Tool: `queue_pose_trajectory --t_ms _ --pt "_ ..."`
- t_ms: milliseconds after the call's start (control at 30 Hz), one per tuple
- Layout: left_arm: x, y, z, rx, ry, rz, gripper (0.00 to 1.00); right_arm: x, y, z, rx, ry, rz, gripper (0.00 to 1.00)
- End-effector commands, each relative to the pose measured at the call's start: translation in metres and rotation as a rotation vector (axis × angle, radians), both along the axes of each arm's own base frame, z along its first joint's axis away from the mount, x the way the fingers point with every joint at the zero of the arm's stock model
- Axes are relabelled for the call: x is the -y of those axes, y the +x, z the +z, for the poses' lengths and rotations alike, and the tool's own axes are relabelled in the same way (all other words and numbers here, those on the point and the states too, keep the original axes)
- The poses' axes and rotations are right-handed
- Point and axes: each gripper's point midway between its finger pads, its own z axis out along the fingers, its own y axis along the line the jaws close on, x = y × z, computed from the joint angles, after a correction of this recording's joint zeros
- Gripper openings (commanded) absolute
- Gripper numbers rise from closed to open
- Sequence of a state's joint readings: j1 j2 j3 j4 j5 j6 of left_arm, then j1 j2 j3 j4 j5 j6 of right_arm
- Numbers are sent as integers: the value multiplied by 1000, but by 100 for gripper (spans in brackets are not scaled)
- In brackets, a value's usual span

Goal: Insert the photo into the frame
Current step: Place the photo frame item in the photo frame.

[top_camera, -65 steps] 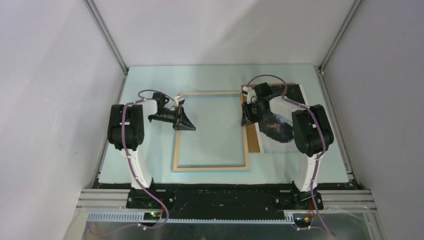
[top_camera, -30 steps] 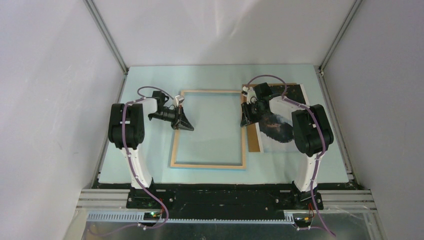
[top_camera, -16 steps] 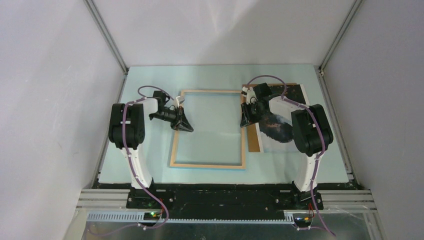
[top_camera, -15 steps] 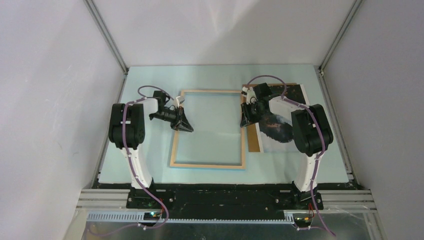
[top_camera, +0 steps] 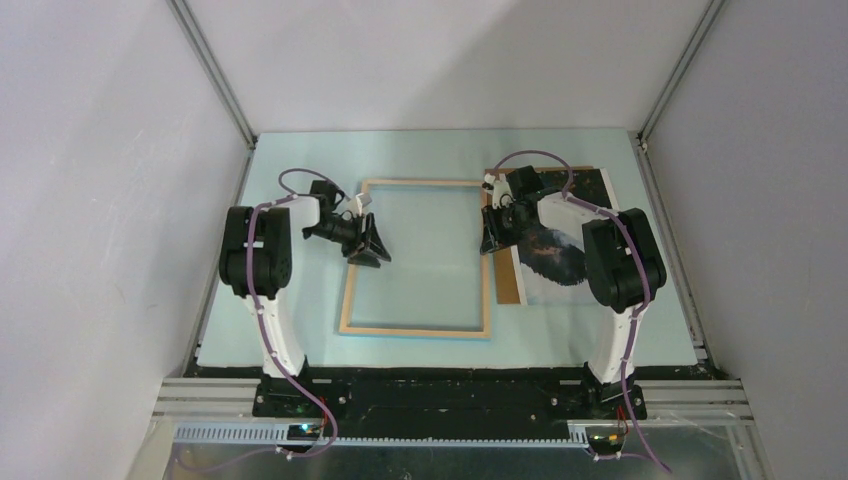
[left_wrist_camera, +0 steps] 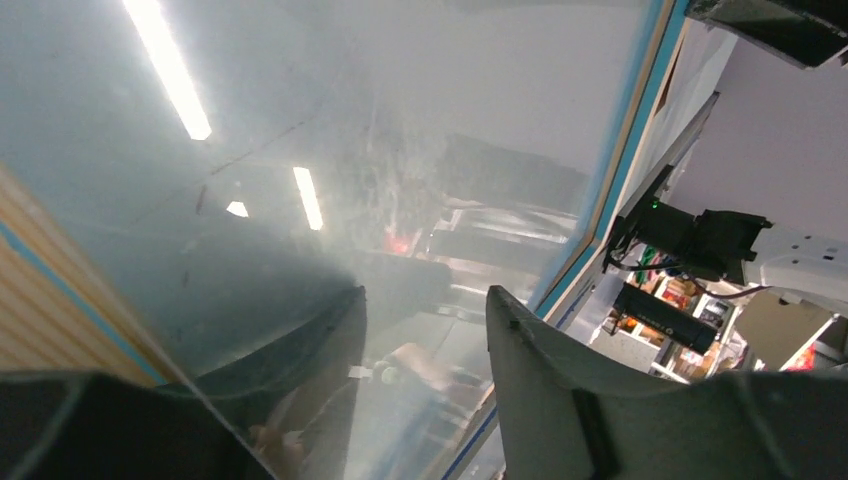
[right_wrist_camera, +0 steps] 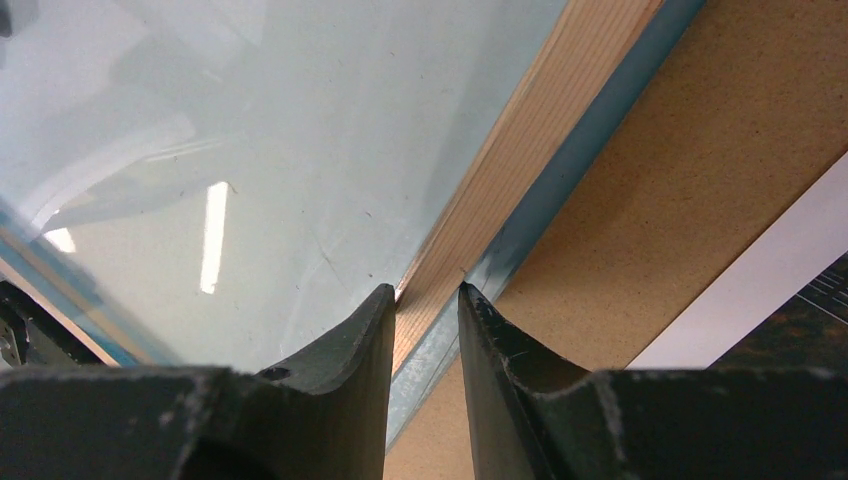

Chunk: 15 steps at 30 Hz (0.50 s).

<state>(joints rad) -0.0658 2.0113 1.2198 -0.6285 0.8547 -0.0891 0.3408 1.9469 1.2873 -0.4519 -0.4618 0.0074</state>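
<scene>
The frame [top_camera: 415, 330] lies flat mid-table, pale wood face up, with its glass pane in it. My left gripper [top_camera: 372, 245] stands open at the frame's left rail. In the left wrist view its fingers [left_wrist_camera: 560, 400] are well apart over the reflecting glass, and the other finger shows only dimly. My right gripper [top_camera: 489, 240] stands part open over the frame's right rail [right_wrist_camera: 540, 130], one finger on each side of the gripper's midpoint [right_wrist_camera: 424, 292]. The photo [top_camera: 555, 265], dark mountains face up, lies right of the frame, partly hidden by the right arm.
A plain brown backing board [top_camera: 508, 285] lies under the photo and touches the frame's right side; it also fills the right of the right wrist view [right_wrist_camera: 720, 180]. Grey enclosure walls stand close on both sides. The mat's front edge [top_camera: 440, 368] runs ahead of the arm bases.
My left gripper has gone from shut on the frame's left rail to open, and has come down a little. Before that the frame slid slightly left. The right gripper has not moved.
</scene>
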Motion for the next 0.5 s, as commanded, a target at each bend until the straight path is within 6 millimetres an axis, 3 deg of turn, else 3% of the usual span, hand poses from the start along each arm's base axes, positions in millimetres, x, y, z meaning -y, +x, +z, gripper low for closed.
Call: queue_pose_trajectory --t_ms 0,467 --pt "-2 9 1 44 42 8 59 -13 2 10 3 39 25 34" --pt "-22 6 1 90 203 48 84 -11 3 12 14 34 25 34"
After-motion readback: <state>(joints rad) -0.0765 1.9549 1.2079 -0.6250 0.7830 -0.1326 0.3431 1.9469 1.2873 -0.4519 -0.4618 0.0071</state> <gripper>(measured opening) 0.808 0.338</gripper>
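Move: The left hand's tips are about 5 cm inside the frame's left rail: the rail is straight to its left, some 1 cm lower. The near rail is about 14 cm back and 6 cm right, and the clear sheet's middle about 7 cm right, level fore and aft. From the right hand, the left rail is some 24 cm left and 1 cm back, the right rail is between its fingers, and the photo is roughly 15 cm right, 3 cm ahead. The right hand keeps its steady hold on the frame's right rail while the left fingers, already half apart over the clear sheet, open on to about four-fifths. After a brief pause the left hand eases up by under 1 cm, close to the sheet, its fingers tipping some 5 degrees steeper towards the table; whether they touch the sheet can't be settled. ##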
